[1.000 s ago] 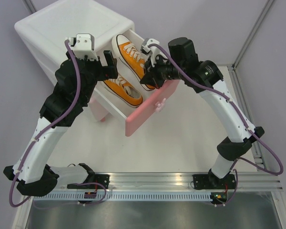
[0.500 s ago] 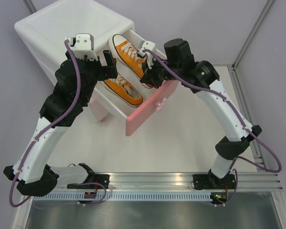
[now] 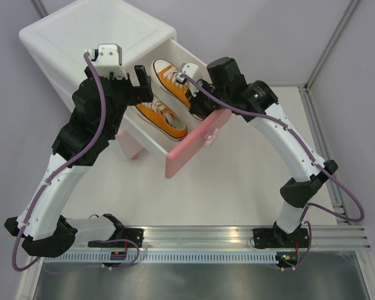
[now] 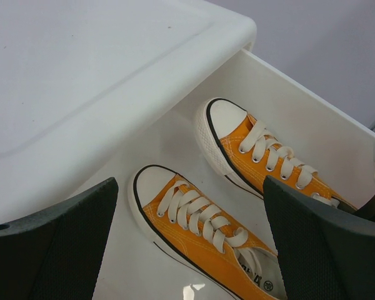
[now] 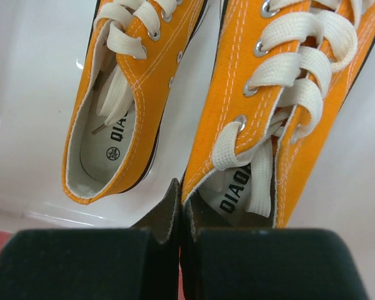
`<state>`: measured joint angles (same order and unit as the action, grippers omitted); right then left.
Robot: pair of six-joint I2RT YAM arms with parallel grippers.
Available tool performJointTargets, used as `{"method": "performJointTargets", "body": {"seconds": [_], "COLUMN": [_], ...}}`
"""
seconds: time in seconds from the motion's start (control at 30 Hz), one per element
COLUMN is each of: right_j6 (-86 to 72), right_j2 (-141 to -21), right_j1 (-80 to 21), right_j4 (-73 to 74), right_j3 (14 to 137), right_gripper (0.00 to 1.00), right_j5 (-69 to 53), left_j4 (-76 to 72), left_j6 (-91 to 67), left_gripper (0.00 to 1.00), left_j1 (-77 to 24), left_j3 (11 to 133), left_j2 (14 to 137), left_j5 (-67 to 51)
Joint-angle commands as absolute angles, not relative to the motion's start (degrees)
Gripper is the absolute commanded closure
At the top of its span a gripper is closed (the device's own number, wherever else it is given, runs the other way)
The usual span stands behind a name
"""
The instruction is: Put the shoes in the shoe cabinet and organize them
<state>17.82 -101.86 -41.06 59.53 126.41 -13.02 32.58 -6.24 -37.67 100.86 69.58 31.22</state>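
The white shoe cabinet [image 3: 94,31] stands at the back left with its top drawer pulled out, pink front [image 3: 197,142] toward me. Two orange shoes lie side by side in the drawer. My right gripper [image 5: 186,212] is shut on the heel collar of the right orange shoe [image 5: 281,81], one finger inside the shoe and one outside. The other orange shoe [image 5: 137,81] rests free beside it. My left gripper [image 4: 190,250] hangs open above the left orange shoe [image 4: 206,231], its fingers [image 4: 56,244] wide apart and touching nothing. From above, the held shoe [image 3: 172,78] sits by the drawer's far wall.
The drawer's white floor [image 4: 144,262] shows around the shoes. A pink foot of the cabinet [image 3: 130,149] stands on the white table [image 3: 237,187]. A metal rail [image 3: 194,237] runs along the near edge, and a frame post [image 3: 328,44] rises at the right.
My right gripper has moved left and down with the orange shoe, bringing it lower into the drawer next to the other one. The left arm has stayed still.
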Motion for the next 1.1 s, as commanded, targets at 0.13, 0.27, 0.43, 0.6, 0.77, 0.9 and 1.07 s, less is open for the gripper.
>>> {"method": "performJointTargets", "body": {"seconds": [0.13, 0.27, 0.43, 0.6, 0.77, 0.9, 1.07], "right_j6": [19.69, 20.39, 20.47, 22.85, 23.20, 23.64, 23.99], "right_j2": [-102.30, -103.88, -105.03, -105.99, -106.08, -106.78, -107.32], "right_j1": [-41.40, -41.40, -41.40, -41.57, -41.84, -42.36, -42.71], "right_j4": [52.04, 50.45, 47.90, 48.86, 48.78, 48.25, 49.04], "right_j3": [125.16, 125.77, 125.51, 125.07, 123.23, 123.75, 124.98], "right_gripper": [0.99, 0.99, 0.99, 0.99, 0.99, 0.99, 0.99], "right_j5": [-11.78, -10.64, -8.09, -6.24, -5.63, -5.27, -5.10], "left_j4": [30.15, 30.23, 30.41, 30.50, 30.67, 30.67, 30.67], "left_j6": [-3.60, -3.34, -3.08, -2.90, -2.90, -2.99, -2.37], "left_gripper": [0.00, 0.00, 0.00, 0.00, 0.00, 0.00, 0.00], "left_j1": [-37.53, -37.53, -37.53, -37.53, -37.53, -37.53, -37.53], "left_j3": [102.13, 101.95, 101.87, 101.78, 101.78, 101.95, 102.83], "left_j2": [69.17, 68.91, 68.73, 68.73, 68.99, 69.34, 70.05], "left_j5": [32.34, 32.43, 32.52, 32.61, 32.34, 32.08, 31.73]}}
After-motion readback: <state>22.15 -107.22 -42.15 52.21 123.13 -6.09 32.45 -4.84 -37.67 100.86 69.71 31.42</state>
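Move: The right hand holds the second orange shoe near its heel. The shoe's bed, the free strip along the drawer's far wall, centres roughly 9 cm ahead, 6 cm left and 9 cm below this hand. The first orange shoe lies about 9 cm left, 4 cm back and 8 cm lower; the pink drawer front some 9 cm back and 3 cm right. From the left hand, that strip is about 10 cm ahead, 13 cm right and 20 cm below. Right hand, still pinching the shoe's collar, eases it forward and down beside the first shoe, about 4 cm each. ##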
